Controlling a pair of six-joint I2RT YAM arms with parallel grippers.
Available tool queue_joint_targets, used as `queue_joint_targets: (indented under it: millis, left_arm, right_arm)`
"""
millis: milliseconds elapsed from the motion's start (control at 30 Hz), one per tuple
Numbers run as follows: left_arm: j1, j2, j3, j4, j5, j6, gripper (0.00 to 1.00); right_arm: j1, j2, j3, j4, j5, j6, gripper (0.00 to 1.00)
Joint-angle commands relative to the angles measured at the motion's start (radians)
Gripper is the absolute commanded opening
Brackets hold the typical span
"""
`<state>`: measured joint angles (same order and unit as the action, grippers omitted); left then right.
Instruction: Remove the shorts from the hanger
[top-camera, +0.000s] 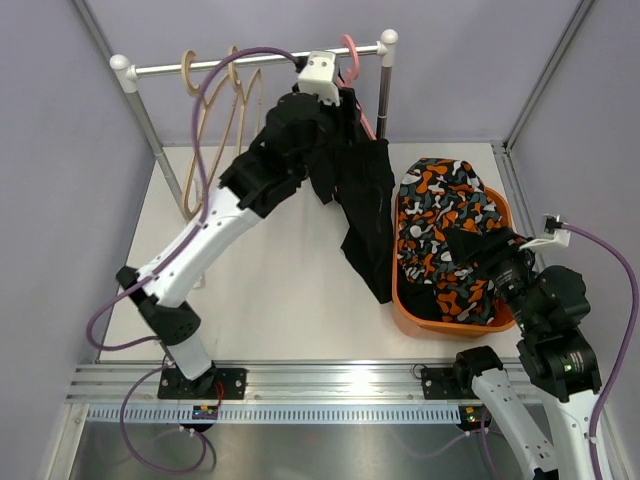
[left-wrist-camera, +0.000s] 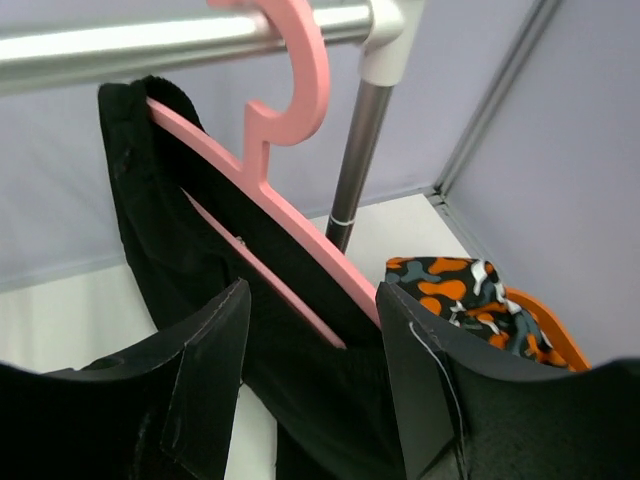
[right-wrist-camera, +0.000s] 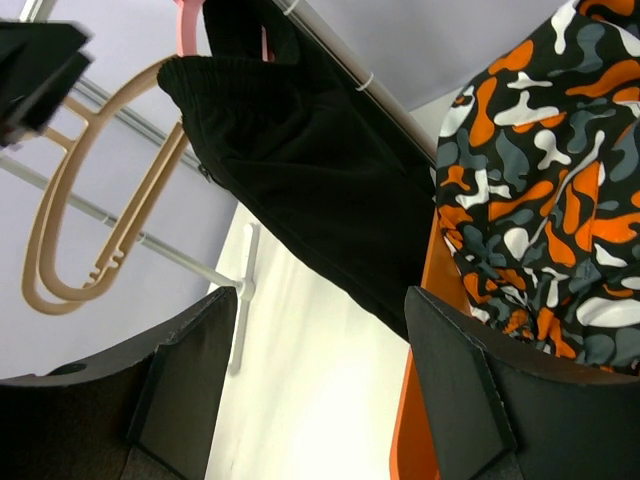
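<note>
A pair of black shorts (top-camera: 365, 200) hangs from a pink hanger (top-camera: 352, 55) on the rack's rail, its hem reaching down to the table. My left gripper (top-camera: 335, 105) is up at the waistband, right under the rail. In the left wrist view its jaws are apart, the gripper (left-wrist-camera: 312, 350) open, with the hanger's (left-wrist-camera: 290, 90) sloping arm and the shorts (left-wrist-camera: 170, 230) just beyond the fingertips. Patterned orange, white and grey shorts (top-camera: 450, 215) lie in the orange basket (top-camera: 403, 295). My right gripper (top-camera: 478, 248) hovers open over the basket with nothing in it, also seen as (right-wrist-camera: 320, 380).
Two bare wooden hangers (top-camera: 190, 75) (top-camera: 238, 85) hang at the rail's left end. The rack's right post (top-camera: 385, 90) stands just behind the shorts. Grey walls close in the table on three sides. The basket's rim (right-wrist-camera: 420, 400) lies well below my right fingers.
</note>
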<state>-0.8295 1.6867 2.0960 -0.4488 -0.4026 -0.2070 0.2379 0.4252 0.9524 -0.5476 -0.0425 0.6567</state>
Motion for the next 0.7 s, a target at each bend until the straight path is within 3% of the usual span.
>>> queue_joint_targets:
  millis: [0,267,667]
  left_arm:
    - [0.0,0.045,0.024,0.191,-0.131,-0.052,0.57]
    - [-0.002,0.148,0.024,0.363,-0.234,-0.022,0.6]
    - [0.015,0.28,0.167,0.341,-0.298,0.029,0.62]
  right_arm:
    - [0.006,-0.009,0.062,-0.051,0.016,-0.042,0.77]
    - [0.006,-0.014,0.077,-0.084,0.012,-0.054,0.77]
    - [0.006,0.003,0.082,-0.078,-0.017,-0.052,0.77]
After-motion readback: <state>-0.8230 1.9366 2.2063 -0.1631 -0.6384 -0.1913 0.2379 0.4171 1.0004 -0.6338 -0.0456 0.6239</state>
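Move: Just beyond the left hand is the neck of the pink hanger, about 13 cm ahead, 3 cm to its right and 3 cm higher. The black shorts hang from that hanger, their middle roughly 8 cm ahead of the hand, 6 cm right and 15 cm below; the white rail end is some 15 cm ahead, 12 cm right and 8 cm up. From the right hand the hanger neck lies about 30 cm ahead, 20 cm left and 15 cm above. Reaching forward about 8 cm and edging slightly right, the left hand closes in on the pink hanger's neck below the rail; it dips some 3 cm at first, then regains most of that height. The wrist swings about 15 degrees counter-clockwise and tips up a little, squaring the still-open fingers towards the hanger without gripping it. ##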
